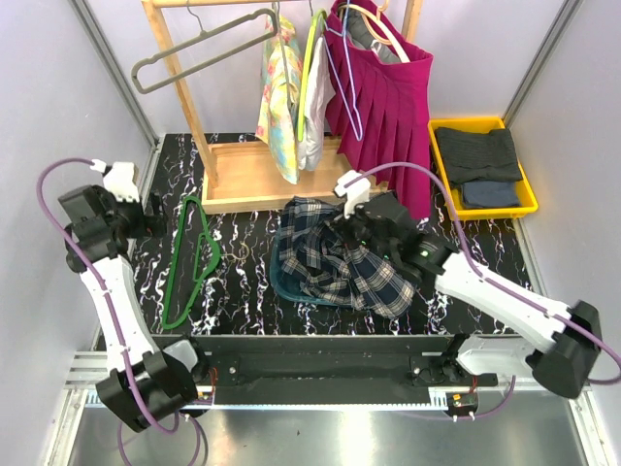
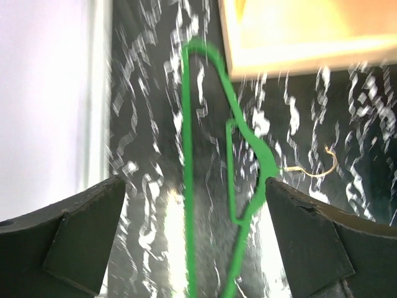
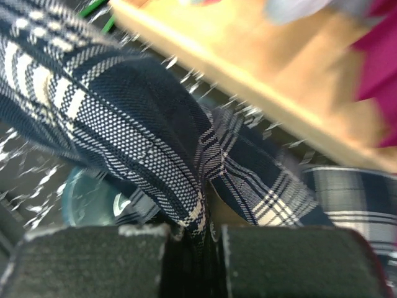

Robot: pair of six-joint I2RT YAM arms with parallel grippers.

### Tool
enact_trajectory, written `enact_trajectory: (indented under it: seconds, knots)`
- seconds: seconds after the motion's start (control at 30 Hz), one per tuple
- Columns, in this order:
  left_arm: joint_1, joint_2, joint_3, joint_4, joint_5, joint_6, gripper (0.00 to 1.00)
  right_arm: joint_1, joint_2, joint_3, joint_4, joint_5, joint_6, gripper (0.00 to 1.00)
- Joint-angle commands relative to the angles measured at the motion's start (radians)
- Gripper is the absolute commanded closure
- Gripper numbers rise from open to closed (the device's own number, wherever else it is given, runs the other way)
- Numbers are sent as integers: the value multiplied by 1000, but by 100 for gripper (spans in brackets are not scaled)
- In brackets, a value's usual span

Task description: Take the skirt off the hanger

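The navy plaid skirt (image 1: 330, 257) lies crumpled in and over a teal bin on the black marbled table, off any hanger. My right gripper (image 1: 347, 225) is at its far edge, shut on a fold of the plaid cloth (image 3: 124, 124); its jaws (image 3: 195, 239) pinch the fabric tight. The green hanger (image 1: 189, 262) lies flat and bare on the table to the left of the skirt. My left gripper (image 1: 155, 216) hovers over the hanger's far end, open. In the left wrist view the hanger (image 2: 232, 186) runs between the wide-apart fingers (image 2: 195, 242), untouched.
A wooden rack (image 1: 262, 175) stands at the back with a grey hanger (image 1: 204, 49), a floral garment (image 1: 281, 97) and a magenta pleated skirt (image 1: 383, 107). A yellow bin (image 1: 529, 199) with dark clothes is at the right. A thin beige loop (image 1: 243, 254) lies beside the green hanger.
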Motion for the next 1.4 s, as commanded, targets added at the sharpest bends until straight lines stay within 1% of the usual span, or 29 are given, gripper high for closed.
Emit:
enact_trajectory:
  seconds: [0.0,0.07,0.13,0.17,0.3,0.4,0.43,0.5,0.53,0.57,0.6,0.63,0.67,0.7,0.73,0.77,0.8,0.83,0.87,0.9,0.93,1.0,1.03,1.1,1.13,1.17,1.2,1.33,1.37]
  knots:
    - [3,-30,88,-35,42,10,1,-2,96,-44,33,-137,111,100]
    - [6,-26,88,-44,31,24,1,-2,145,-46,12,-166,105,100]
    - [4,-27,104,-67,69,23,1,-4,189,-26,-23,-200,82,100]
    - [4,-35,131,-85,97,-9,1,-2,238,-15,-66,-196,76,100]
    - [-11,-43,246,-116,245,-117,1,-2,325,19,-103,-171,69,100]
    - [-64,-44,347,-152,324,-177,1,-2,380,60,-144,-137,86,100]
    - [-106,-49,367,-153,342,-187,1,-2,392,72,-160,-118,105,100]
    - [-161,-73,421,-170,373,-191,1,-2,444,124,-239,-120,128,99]
    - [-234,-85,438,-170,364,-191,1,-2,464,144,-272,-152,152,96]
    - [-273,-99,470,-168,346,-206,1,-1,505,163,-339,-185,158,93]
    - [-313,-98,490,-170,307,-218,1,-2,522,193,-368,-247,178,82]
    - [-380,-93,513,-167,289,-232,1,-1,535,203,-390,-268,189,73]
    - [-405,-72,562,-164,281,-268,1,2,536,206,-408,-281,201,67]
    - [-425,-57,587,-162,273,-284,1,5,521,201,-405,-292,210,58]
    - [-468,-41,611,-153,263,-301,1,16,500,194,-377,-286,217,54]
    - [-494,-14,656,-144,244,-327,1,19,431,175,-357,-277,227,50]
    - [-552,0,676,-136,180,-332,1,19,391,168,-337,-260,249,44]
    - [-584,26,709,-112,143,-332,1,19,307,161,-297,-248,258,41]
    - [-618,40,731,-101,67,-332,1,19,262,151,-275,-236,266,39]
    - [-679,57,752,-78,33,-330,1,19,218,143,-249,-223,276,25]
    - [-701,101,801,-70,8,-332,1,19,131,134,-196,-222,278,20]
    - [-758,153,861,-46,-65,-365,1,19,55,120,-146,-217,277,18]
    - [-778,211,924,-38,-93,-368,1,19,-8,121,-137,-219,275,18]
    - [-839,270,1022,-11,-174,-362,1,19,-86,123,-105,-234,281,17]
    - [-863,330,1056,-6,-208,-341,1,19,-109,118,-94,-240,287,17]
    - [-902,361,1087,6,-272,-341,1,19,-132,118,-83,-255,301,18]
    - [-914,415,1137,34,-302,-320,1,19,-166,117,-65,-262,313,18]
    - [-946,537,1228,126,-432,-332,1,19,-257,33,48,-280,376,22]
    - [-965,555,1237,141,-504,-332,1,21,-270,19,68,-274,388,22]
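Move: For the right hand, gripping the plaid skirt, the teal basket lies almost straight below, about 20 cm down and 2 cm back; the magenta skirt hangs some 18 cm ahead, 11 cm right and 12 cm higher. For the open left hand, the floral garment is roughly 18 cm ahead, 31 cm right and 25 cm up; the empty grey hanger is 15 cm left of it, 3 cm nearer and 5 cm higher. Lower the right gripper about 18 cm towards the basket, tipping its fingers down, open to release the plaid skirt there, then lift nearly 30 cm clear, drawing slightly back and levelling. Meanwhile raise the wide-open left gripper some 30 cm and sweep it equally far right towards the floral garment, reaching forward at the end while turning clockwise and tipping up. ##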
